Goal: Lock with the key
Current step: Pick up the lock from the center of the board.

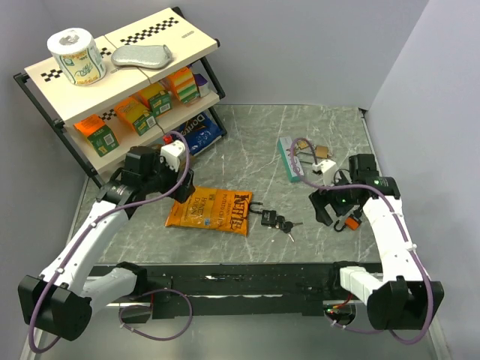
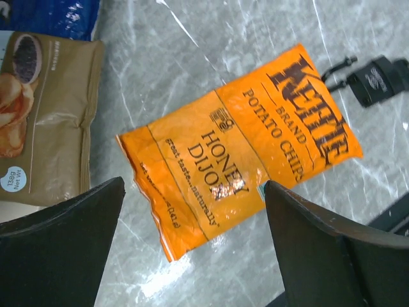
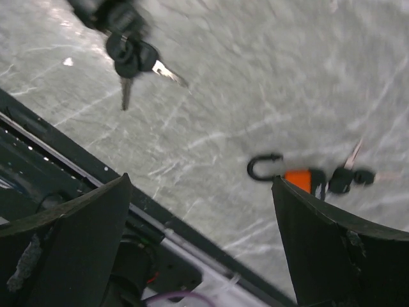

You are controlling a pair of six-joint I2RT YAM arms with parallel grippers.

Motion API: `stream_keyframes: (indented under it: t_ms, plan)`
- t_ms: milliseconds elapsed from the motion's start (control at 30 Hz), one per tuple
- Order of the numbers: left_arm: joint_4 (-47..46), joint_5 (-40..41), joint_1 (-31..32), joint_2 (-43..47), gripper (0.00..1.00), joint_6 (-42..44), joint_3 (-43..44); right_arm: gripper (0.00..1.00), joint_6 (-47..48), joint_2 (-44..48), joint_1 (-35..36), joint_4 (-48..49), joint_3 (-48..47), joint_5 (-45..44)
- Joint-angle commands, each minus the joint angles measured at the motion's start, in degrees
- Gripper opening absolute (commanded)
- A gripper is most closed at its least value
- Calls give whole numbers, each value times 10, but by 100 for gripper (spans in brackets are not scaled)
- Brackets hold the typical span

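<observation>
A black padlock (image 1: 268,218) with a bunch of keys (image 1: 288,226) lies on the marble table just right of an orange chips bag (image 1: 209,211). A small orange padlock (image 1: 351,223) lies further right, its black shackle open and a key (image 3: 346,180) in it. My right gripper (image 1: 332,209) hovers open just left of the orange padlock (image 3: 297,178), nothing between its fingers (image 3: 96,211). The black padlock (image 3: 118,16) and keys (image 3: 135,59) show blurred at top left there. My left gripper (image 1: 180,195) hangs open above the bag's left end (image 2: 211,185); the black padlock (image 2: 377,77) is at the far right.
A brass padlock (image 1: 322,152) and a green box (image 1: 288,159) lie at the back right. A two-tier shelf (image 1: 120,75) with a toilet roll, boxes and a blue bag (image 1: 202,133) stands at the back left. A brown snack bag (image 2: 45,121) lies by the orange bag.
</observation>
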State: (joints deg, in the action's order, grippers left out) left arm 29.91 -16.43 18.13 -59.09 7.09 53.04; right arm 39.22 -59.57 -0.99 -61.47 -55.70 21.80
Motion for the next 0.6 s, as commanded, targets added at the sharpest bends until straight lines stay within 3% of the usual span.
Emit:
stream_keyframes:
  t_ms: [0, 200, 567]
  plan:
    - [-65, 53, 10, 5, 96, -50, -5, 99, -63, -40, -69, -44, -42, -44]
    - [-111, 66, 10, -15, 96, -94, -6, 99, -128, -134, -215, -74, -63, -85]
    - [-163, 94, 10, -92, 96, -170, 37, 99, -238, -287, -290, -75, -108, -149]
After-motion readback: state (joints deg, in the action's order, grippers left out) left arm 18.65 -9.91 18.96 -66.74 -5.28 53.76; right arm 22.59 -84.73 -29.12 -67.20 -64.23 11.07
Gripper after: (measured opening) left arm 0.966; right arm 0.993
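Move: The orange-and-black lock lies about 11 cm to the right hand's right, some 4 cm farther out and roughly 12 cm below it. Its own keys are about 3 cm farther right and 4 cm beyond the lock. The black lock sits some 11 cm to the hand's left and 5 cm ahead, with loose keys about 6 cm left and 3 cm ahead, all at table height. From the left hand, the orange-and-black lock is some 48 cm right, about level and 17 cm down. The right hand sweeps about 13 cm to the right and sinks some 5 cm towards the orange-and-black lock, turning roughly 45 degrees clockwise and tipping down until its wide-open fingers point almost straight at the table. Meanwhile the left hand, also open and empty, goes forward about 5 cm high over the table, ending at nearly the same height and turning slightly counter-clockwise, with neither hand touching anything yet. ##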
